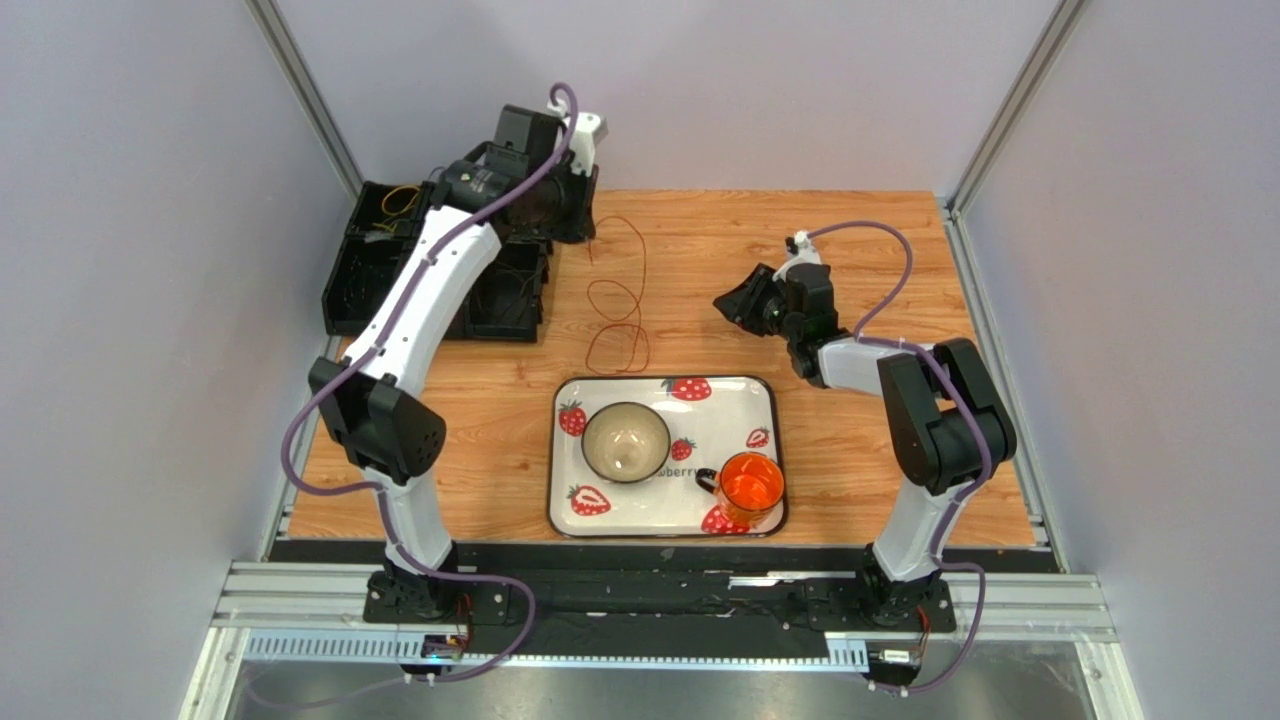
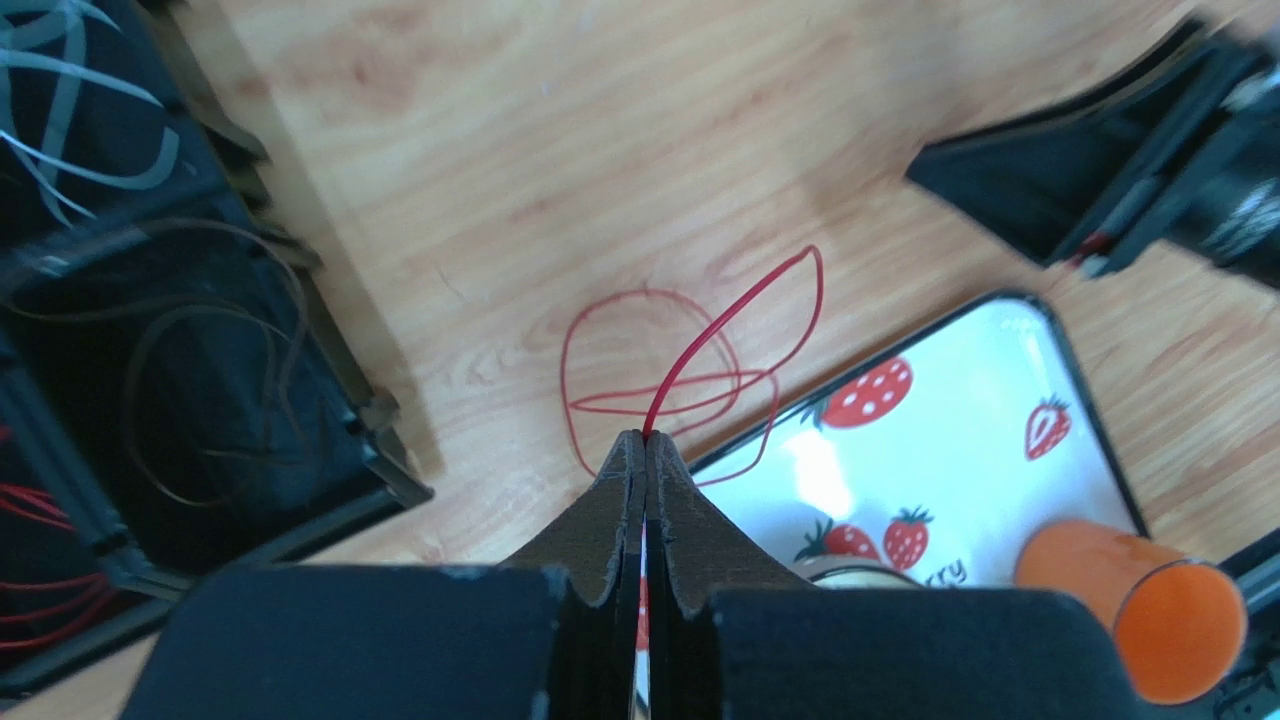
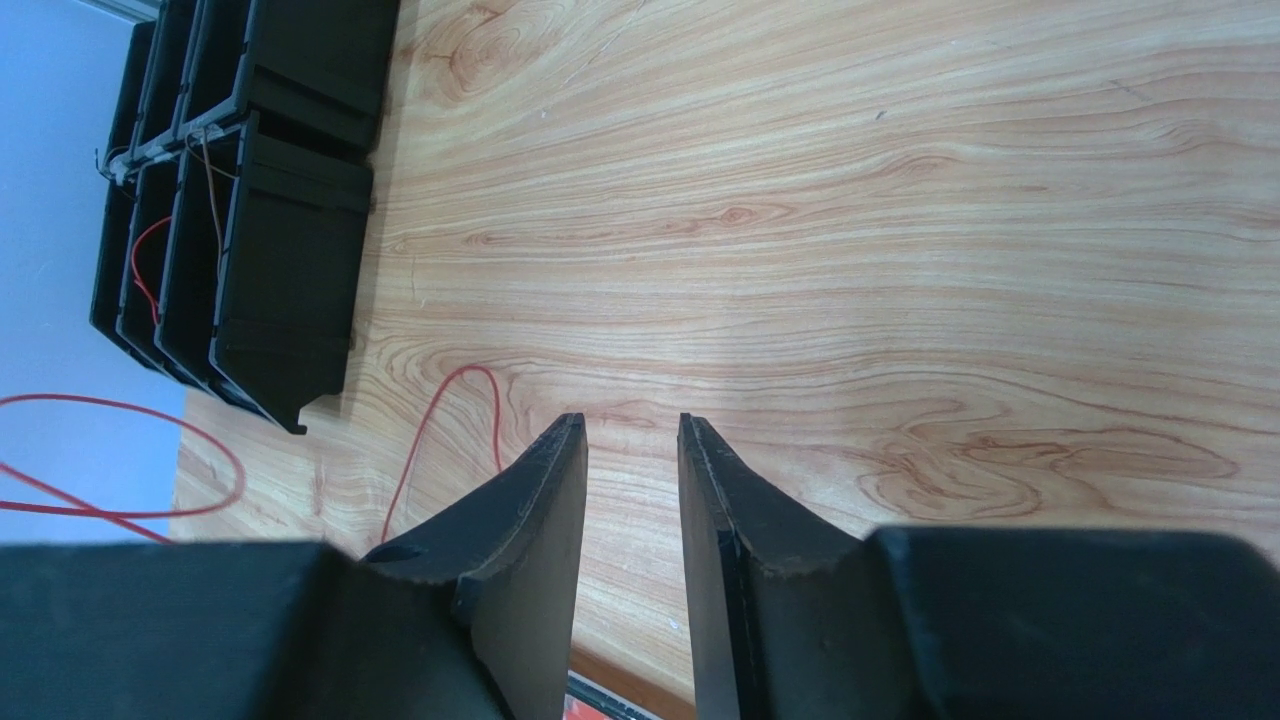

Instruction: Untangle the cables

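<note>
A thin red cable (image 1: 618,300) hangs in loops from my left gripper (image 1: 568,210) down onto the wooden table, ending in coils just behind the tray. In the left wrist view the left gripper (image 2: 646,438) is shut on the red cable (image 2: 732,323), which runs out from between the tips. More cables lie in the black bins: a yellow one (image 1: 398,198), dark and white ones (image 2: 226,360) and red ones (image 2: 45,600). My right gripper (image 1: 739,305) is open and empty; its fingers (image 3: 559,465) frame bare wood, with red cable (image 3: 451,420) to the left.
Black compartment bins (image 1: 361,278) stand at the back left. A strawberry-print tray (image 1: 751,398) near the front holds a bowl (image 1: 627,443) and an orange cup (image 1: 750,486). Grey walls enclose the table.
</note>
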Motion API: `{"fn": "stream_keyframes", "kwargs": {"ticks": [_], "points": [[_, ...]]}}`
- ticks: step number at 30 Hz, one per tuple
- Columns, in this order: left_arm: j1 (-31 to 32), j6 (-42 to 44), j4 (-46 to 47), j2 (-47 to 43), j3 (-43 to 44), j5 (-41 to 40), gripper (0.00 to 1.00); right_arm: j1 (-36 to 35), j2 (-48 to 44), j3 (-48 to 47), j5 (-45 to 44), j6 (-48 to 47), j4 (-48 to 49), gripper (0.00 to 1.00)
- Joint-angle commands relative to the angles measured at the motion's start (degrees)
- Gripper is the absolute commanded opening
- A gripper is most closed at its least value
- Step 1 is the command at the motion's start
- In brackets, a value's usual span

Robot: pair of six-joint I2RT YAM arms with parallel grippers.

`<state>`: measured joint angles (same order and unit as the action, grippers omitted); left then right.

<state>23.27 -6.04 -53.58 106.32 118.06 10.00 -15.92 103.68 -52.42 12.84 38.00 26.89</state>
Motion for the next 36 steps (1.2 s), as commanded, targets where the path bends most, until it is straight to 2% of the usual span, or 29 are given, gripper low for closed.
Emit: {"fn": "stream_keyframes", "kwargs": {"ticks": [1, 5, 7, 9, 14, 17, 22, 27, 36], "points": [[-0.68, -0.64, -3.98, -4.98, 10.50, -1.82, 0.00, 0.37, -1.11, 0.22, 0.61, 0.59, 3.07, 0.32], [-5.05, -1.25, -7.58, -4.98, 23.93, -2.44, 0.00, 0.37, -1.02, 0.04, 0.78, 0.76, 3.08, 0.32], [-7.87, -2.83, -7.85, -5.33, 27.29, -1.40, 0.00, 0.37, -1.02, 0.13, 0.87, 0.76, 3.25, 0.32], [-12.88, -5.99, -6.63, -7.43, 27.31, 1.84, 0.00, 0.45, -0.94, 0.22, 0.87, 0.85, 3.16, 0.32], [-22.37, -11.26, 5.49, -14.99, 19.15, 7.30, 0.00, 0.37, -0.76, 0.04, 1.13, 0.94, 3.51, 0.32], [-22.92, -11.19, 11.47, -17.90, 18.79, 10.48, 0.00, 0.45, -0.41, -0.05, 1.48, 1.11, 3.60, 0.32], [-22.92, -10.57, 22.35, -23.87, 14.67, 8.64, 0.00, 0.37, 0.03, -0.40, 2.10, 1.29, 3.95, 0.31], [-22.92, -9.08, 26.25, -27.75, 11.14, -1.63, 0.00, 0.37, 0.38, -0.40, 2.54, 1.55, 4.31, 0.31], [-22.92, -7.05, 28.27, -23.89, 16.41, -7.62, 0.00, 0.37, 0.82, -0.66, 3.33, 1.82, 4.57, 0.31]]}}
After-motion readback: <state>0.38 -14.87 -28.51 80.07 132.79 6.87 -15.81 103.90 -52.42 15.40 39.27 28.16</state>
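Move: The left hand already holds the red cable high up; the box's near-row middle compartment, where red cable already lies, is about 25 cm to its left, 7 cm ahead and 26 cm below. The near-row compartment with the dark cable is about 15 cm left and 7 ahead, the held cable's loose loops on the table some 3 cm right and 3 back, and the bowl 4 cm right and 19 back. From the right hand, the middle compartment lies roughly 43 cm left and 5 ahead. Keeping the red cable pinched in its shut fingertips, the left hand goes on rising fast, about 40 cm, and swings some 19 cm to the left, mostly early on, to bring the trailing cable across to the box's near-row middle compartment. Over the later part it also draws back about 10 cm while still climbing, and the wrist tips the fingers up by some 60 degrees, from pointing steeply down to about level and forward. ##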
